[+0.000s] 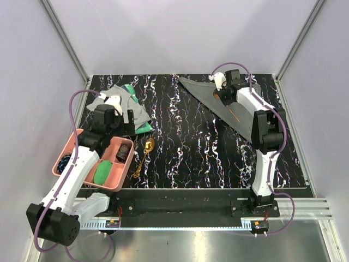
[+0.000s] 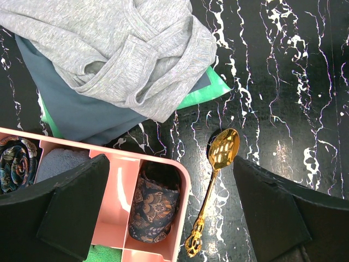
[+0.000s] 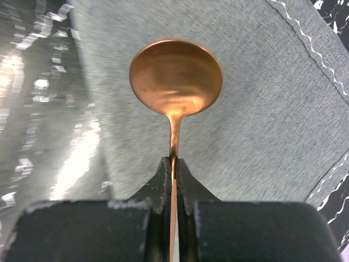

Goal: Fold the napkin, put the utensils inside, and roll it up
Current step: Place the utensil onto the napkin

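The dark grey napkin lies folded into a triangle at the back right of the table. My right gripper hovers over it, shut on the handle of the copper spoon. The spoon's round bowl points forward just above the napkin, with the thin handle pinched between the fingertips of the right gripper. The gold spoon lies on the table left of centre. My left gripper stands open above the near edge of the light grey cloth, holding nothing.
A pink divided tray sits at the near left with a rolled patterned cloth and a green cloth inside. Behind it a light grey cloth is heaped over a green item. Grey walls enclose the table.
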`<state>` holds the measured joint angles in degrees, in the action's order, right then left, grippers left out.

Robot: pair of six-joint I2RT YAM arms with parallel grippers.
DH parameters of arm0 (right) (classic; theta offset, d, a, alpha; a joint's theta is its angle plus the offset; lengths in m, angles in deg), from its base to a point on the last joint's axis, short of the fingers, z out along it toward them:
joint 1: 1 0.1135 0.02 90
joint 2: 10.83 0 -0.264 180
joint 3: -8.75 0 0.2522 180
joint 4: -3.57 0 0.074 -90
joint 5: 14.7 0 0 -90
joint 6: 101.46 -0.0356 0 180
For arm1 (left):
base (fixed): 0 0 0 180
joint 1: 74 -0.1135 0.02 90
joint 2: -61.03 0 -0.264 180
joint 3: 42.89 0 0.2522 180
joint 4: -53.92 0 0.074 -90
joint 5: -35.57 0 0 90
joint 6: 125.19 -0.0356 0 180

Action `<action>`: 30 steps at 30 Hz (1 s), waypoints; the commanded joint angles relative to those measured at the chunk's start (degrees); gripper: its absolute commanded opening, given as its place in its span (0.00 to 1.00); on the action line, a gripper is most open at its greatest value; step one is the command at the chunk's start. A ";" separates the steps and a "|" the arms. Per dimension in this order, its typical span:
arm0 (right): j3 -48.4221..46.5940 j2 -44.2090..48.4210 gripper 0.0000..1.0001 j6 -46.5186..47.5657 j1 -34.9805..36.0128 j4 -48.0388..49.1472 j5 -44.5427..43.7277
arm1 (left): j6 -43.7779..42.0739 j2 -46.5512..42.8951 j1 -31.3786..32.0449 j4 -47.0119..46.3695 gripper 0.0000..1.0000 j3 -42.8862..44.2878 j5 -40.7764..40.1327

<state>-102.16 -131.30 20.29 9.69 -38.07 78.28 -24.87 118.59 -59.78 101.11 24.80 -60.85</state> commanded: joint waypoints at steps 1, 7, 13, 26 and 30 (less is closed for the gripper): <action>-4.19 -3.98 0.00 4.99 -1.12 -1.30 1.94 | -0.75 0.10 -0.24 -1.53 0.99 -0.14 -0.62; -5.78 -5.92 0.00 5.60 -2.53 -2.18 1.41 | -0.66 -0.17 -0.24 -1.53 0.99 -0.14 0.09; -5.86 -6.89 0.00 6.40 -2.61 -2.27 0.97 | -0.66 -0.43 -0.24 -1.53 0.99 -0.14 0.44; -7.80 -5.58 0.42 1.92 -2.53 -2.53 1.14 | -0.66 -0.61 -0.24 -1.61 0.99 -0.32 1.75; -8.33 -0.84 0.50 -3.52 -2.61 -2.36 5.00 | -0.48 -0.70 -0.24 -1.70 0.99 -0.41 2.72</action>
<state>-107.47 -139.60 22.28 7.29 -40.63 78.96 -24.84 118.59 -59.78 101.09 24.72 -60.06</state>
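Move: The right hand already hangs over the napkin with the copper utensil pinched just behind its bowl. The napkin's middle lies roughly 7 cm to the right, 3 cm back and 6 cm below this hand. The utensil's bowl reaches about 4 cm ahead and 3 cm left, nearly level with the fingertips. From the idle left hand, the napkin's middle is about 21 cm ahead, 52 cm right and 18 cm down. The right hand, still gripping the handle behind the bowl, sinks quickly about 5 cm towards the napkin while drifting some 2 cm to the right, its fingers tipping about 5 degrees steeper, then holds low to lay the copper utensil on the cloth. There the fingers open to about half, letting go of the handle and ending on either side of it, as the hand dips slightly and then begins to rise by about 1 cm. ##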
